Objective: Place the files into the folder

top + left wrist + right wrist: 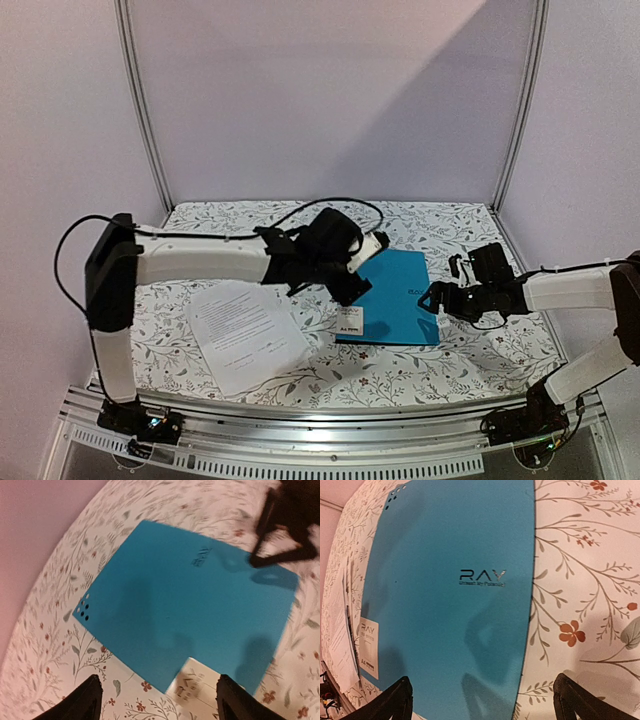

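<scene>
The teal-blue folder (395, 297) lies shut and flat on the floral table, its white label (351, 318) at the near left corner. The files (245, 335), white printed sheets, rest loose on the table to its left. My left gripper (348, 288) hovers open over the folder's near left corner; in the left wrist view the folder (190, 600) and label (192, 682) sit between its spread fingertips (80, 705). My right gripper (433, 300) hangs open at the folder's right edge, the folder (450, 595) and its edge between the fingertips (577, 702). Neither holds anything.
The floral tablecloth (470, 350) covers the table. Metal frame posts (145, 110) stand at the back corners and a rail (330, 425) runs along the near edge. A black cable (330, 203) loops over the left arm.
</scene>
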You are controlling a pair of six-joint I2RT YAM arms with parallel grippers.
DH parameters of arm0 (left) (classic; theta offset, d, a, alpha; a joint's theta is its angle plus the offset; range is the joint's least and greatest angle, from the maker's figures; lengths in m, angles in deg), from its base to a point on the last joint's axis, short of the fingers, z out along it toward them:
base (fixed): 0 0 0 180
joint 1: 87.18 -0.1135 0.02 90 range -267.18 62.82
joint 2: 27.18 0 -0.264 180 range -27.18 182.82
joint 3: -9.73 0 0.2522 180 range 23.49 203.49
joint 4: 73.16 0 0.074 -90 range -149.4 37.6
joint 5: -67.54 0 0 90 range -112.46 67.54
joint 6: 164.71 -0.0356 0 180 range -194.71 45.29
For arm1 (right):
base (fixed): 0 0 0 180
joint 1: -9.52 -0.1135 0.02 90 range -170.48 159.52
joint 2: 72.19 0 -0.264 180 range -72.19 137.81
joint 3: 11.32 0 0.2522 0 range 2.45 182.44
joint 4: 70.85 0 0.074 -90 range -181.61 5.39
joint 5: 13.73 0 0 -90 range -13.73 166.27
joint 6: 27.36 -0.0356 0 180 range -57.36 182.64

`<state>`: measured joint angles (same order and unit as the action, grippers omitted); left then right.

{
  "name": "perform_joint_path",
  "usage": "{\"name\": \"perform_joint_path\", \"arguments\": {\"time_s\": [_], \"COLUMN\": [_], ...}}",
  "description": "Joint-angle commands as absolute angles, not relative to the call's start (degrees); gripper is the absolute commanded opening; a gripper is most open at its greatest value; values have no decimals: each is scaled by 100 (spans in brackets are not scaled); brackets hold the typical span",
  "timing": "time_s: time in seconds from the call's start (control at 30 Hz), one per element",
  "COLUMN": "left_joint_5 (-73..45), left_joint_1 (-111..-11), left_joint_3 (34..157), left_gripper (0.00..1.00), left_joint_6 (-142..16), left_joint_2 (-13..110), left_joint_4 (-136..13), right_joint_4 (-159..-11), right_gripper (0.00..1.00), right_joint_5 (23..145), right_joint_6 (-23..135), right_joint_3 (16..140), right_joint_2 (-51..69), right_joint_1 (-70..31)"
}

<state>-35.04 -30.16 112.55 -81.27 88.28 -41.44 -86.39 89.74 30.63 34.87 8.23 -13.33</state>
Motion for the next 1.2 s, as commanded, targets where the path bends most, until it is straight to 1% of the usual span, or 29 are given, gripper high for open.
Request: {"name": "perform_joint_path", "arguments": {"time_s": [0.0,0.17,0.37,0.73,0.83,1.17], "left_joint_5": [-4530,-5082,-5288,-5262,-5451,-5911], "left_joint_1": [-2167,-1645,-1400,-1238,-1238,-1236], "left_joint_3": [10158,9780,9725,9738,9780,9952], "left_gripper": [77,74,64,61,61,54], "left_joint_6": [-10160,-10573,-10896,-11048,-11092,-11169], "left_joint_2": [8217,8213,8488,9006,9143,9545], "left_joint_4": [-4911,-4991,-5185,-5287,-5350,-5535], "right_joint_4": [-9079,-9072,-8964,-8892,-8863,-8814], "right_gripper": [97,97,97,97,97,97], "right_joint_5": [8498,8520,8579,8689,8727,8825], "right_joint_6": [3219,3291,3265,3207,3192,3171], "right_joint_3": [3699,3842,3868,3804,3796,3787], "right_joint_2": [893,1032,1125,1270,1309,1416], "right_joint_1": [-1351,-1348,-1348,-1351,-1351,-1350]}}
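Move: The folder's middle lies about 10 cm right of the left hand, roughly level with it fore and aft and some 11 cm below. Its label, by the near-left corner, is about 5 cm back and 2 cm right of that hand; the paper sheets lie about 19 cm left and 10 cm back. From the right hand the folder's middle is about 10 cm left, 4 cm ahead and 3 cm below. Heading for the folder's near edge beside the label, the left hand first swings quickly back about 10 cm, then sinks about 10 cm almost straight down. It rolls some 45 degrees about its pointing direction, clockwise from above, and narrows its fingers to about half open around the edge, contact unclear. The right hand stays wide open near the folder's right side, easing down a little. ##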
